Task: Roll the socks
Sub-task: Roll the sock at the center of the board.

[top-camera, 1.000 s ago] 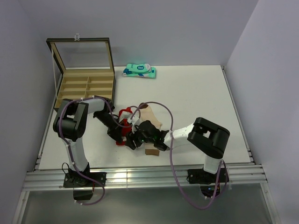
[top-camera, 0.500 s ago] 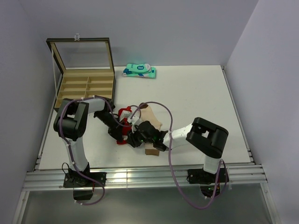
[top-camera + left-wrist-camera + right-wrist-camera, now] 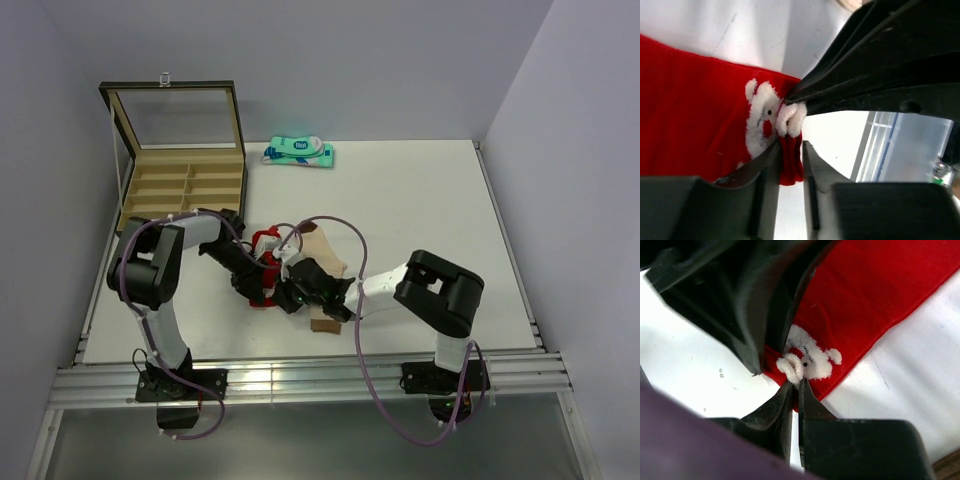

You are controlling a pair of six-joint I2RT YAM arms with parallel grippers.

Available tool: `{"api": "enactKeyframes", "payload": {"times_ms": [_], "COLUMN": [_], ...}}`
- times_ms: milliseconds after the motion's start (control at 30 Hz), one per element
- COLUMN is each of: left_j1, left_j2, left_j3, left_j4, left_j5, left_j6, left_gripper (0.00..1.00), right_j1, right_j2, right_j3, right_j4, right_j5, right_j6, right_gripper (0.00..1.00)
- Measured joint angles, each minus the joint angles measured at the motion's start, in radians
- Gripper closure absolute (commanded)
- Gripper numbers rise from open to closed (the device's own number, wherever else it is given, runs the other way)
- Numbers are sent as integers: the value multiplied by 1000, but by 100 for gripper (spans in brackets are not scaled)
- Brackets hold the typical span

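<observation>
The red sock (image 3: 264,241) lies mid-table between the two wrists, and its white cartoon patch (image 3: 812,359) shows in the right wrist view. My right gripper (image 3: 795,385) is shut on the sock's edge at that patch. My left gripper (image 3: 791,150) stands slightly open from the opposite side, the same red edge (image 3: 789,167) hanging between its fingers. In the top view the two grippers, left (image 3: 266,279) and right (image 3: 287,291), meet tip to tip. The beige sock (image 3: 320,246) lies under the right arm with its brown cuff (image 3: 325,325) poking out near the front.
A teal-and-white packet (image 3: 298,152) lies at the back of the table. A divided wooden box (image 3: 183,184) with its lid raised stands at the back left. The right arm's cable (image 3: 340,228) arcs over the beige sock.
My right gripper has closed onto the red sock's patch edge. My left gripper has loosened its jaws around the same edge. Both arms have barely shifted.
</observation>
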State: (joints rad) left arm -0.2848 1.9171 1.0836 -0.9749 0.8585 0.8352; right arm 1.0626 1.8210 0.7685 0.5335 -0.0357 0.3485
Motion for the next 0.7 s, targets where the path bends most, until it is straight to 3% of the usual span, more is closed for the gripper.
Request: {"api": "enactKeyframes", "payload": {"times_ms": [133,400,700], "left_j1": [0,26,44], "left_j2": [-100,-322,-496], "left_j3": [-54,-192,-301], "left_j4": [104,358,533], "left_j5": [-37,-160,-239], "left_j6": [-84,-271,-359], "left_gripper": [58,51,45], "right_j1": [-3,-11,-85], "right_j2": [-1,-10,-17], "right_j3": [35,135,162], "right_j4": [-60,-173,-192], "right_j5": [5,-21,-243], "right_j6": [37,102,155], "right_gripper": [100,100,100]}}
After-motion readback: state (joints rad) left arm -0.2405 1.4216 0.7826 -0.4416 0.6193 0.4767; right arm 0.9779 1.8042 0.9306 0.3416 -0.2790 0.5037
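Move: Both hands are at the bear-face end of the red sock, its near end, with the right fingers already shut on it and the left fingers just parting. The sock's middle lies about 8 cm ahead of the left hand, level sideways, and 8 cm ahead and 1 cm left of the right hand, each time some 1 cm lower. The beige sock's middle is about 4 cm ahead and 13 cm right of the left hand. Keeping its pinch on the red sock's near end, the right hand draws it up some 4 cm and 2 cm left, tilting about 15 degrees. The left fingers open wider and come free of that end; the hand goes about 6 cm forward, rising 4 cm and drifting left, swinging some 35 degrees to point steeper down over the bear-face part. ##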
